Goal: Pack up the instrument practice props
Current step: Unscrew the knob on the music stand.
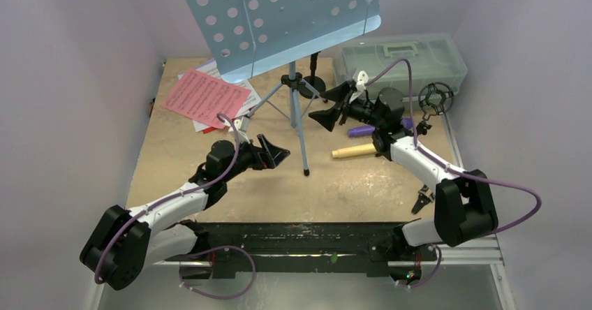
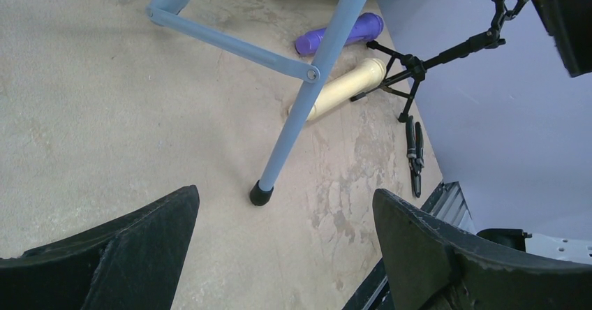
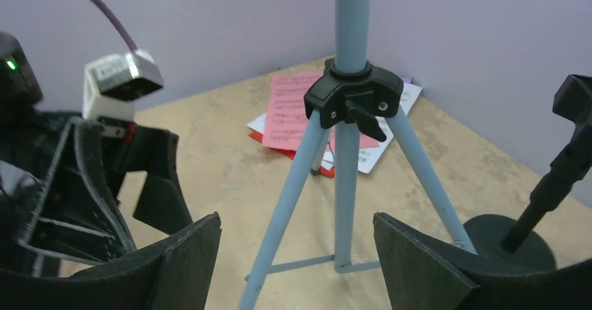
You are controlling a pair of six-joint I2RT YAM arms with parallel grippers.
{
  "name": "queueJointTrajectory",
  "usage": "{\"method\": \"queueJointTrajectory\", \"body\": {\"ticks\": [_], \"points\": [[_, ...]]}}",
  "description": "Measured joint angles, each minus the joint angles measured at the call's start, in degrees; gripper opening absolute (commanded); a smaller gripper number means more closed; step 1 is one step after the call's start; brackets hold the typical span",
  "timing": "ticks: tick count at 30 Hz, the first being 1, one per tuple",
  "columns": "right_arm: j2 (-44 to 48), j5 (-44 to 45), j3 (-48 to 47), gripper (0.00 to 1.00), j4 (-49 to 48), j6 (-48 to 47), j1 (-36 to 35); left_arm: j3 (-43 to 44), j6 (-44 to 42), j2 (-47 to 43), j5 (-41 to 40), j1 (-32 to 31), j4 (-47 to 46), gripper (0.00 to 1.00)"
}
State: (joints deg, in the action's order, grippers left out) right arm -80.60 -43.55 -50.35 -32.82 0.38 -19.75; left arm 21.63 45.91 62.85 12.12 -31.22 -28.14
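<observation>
The light-blue perforated music rest [image 1: 279, 17] stands on its tripod legs [image 1: 299, 125] at mid-table. My left gripper [image 1: 276, 153] is open and empty, just left of the front leg's black foot [image 2: 261, 193]. My right gripper [image 1: 335, 107] is open and empty too, facing the tripod hub [image 3: 352, 97] from the right without touching it. Pink sheet music [image 1: 206, 97] lies on white sheets and a red folder [image 3: 293, 153] at the back left. A purple microphone [image 1: 363, 130] and a cream microphone [image 1: 352, 151] lie right of the tripod. One black mic holder [image 1: 314, 83] stands behind it, another [image 1: 436, 99] at the far right.
A translucent grey-green box [image 1: 401, 58] with a handle sits shut at the back right. Small black pliers [image 1: 422, 200] lie near the right arm's base. Lilac walls close the table in on three sides. The tripod legs spread between my two grippers.
</observation>
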Motion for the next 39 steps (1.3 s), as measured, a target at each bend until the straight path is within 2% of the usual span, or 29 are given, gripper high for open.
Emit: {"method": "queueJointTrajectory", "body": {"ticks": [6, 13, 20, 27, 34, 39], "points": [[-0.9, -0.6, 0.8, 0.8, -10.6, 25.6, 1.6, 0.0, 0.0, 0.0, 0.0, 0.0, 0.2, 0.95], [-6.9, 1.4, -1.6, 0.73, -14.1, 53.7, 1.6, 0.1, -0.1, 0.3, 0.0, 0.0, 0.4, 0.95], [-11.2, 2.5, -4.1, 0.68, -17.4, 73.3, 1.6, 0.4, -0.6, 1.2, -0.2, 0.0, 0.6, 0.95], [-14.2, 3.5, -10.3, 0.63, -14.8, 80.6, 0.4, 0.8, -0.8, 1.3, -0.3, 0.0, 1.1, 0.95], [-14.6, 5.6, -11.2, 0.63, -9.5, 80.8, -0.4, 0.8, -1.5, 1.3, -0.5, 0.0, 2.3, 0.95], [-14.8, 8.0, -11.6, 0.56, -4.8, 79.9, -0.4, 0.8, -1.6, 1.3, -0.5, 0.0, 2.6, 0.95]]}}
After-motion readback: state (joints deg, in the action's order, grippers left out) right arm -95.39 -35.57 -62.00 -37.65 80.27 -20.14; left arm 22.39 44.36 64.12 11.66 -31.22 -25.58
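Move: The music stand's black knob, on the hub's right side, lies about 7 cm ahead of the right gripper, 6 cm to its left and 2 cm higher. The round base of the black stand is some 18 cm ahead, 2 cm left and 25 cm below the right gripper; the music stand's near black foot is 12 cm back, 3 cm left, equally low. From the left gripper the knob lies roughly 16 cm ahead, 7 cm right and 14 cm above. Bring the right gripper forward and left towards the knob, ending some 4 cm farther forward, 3 cm left and 3 cm up: rise first, then reach in and sink a little at the end. Meanwhile roll the wrist about 80 degrees clockwise as seen from behind the hand, so the fingers stand one above the other, and narrow them part-way, keeping them open just short of the knob. ##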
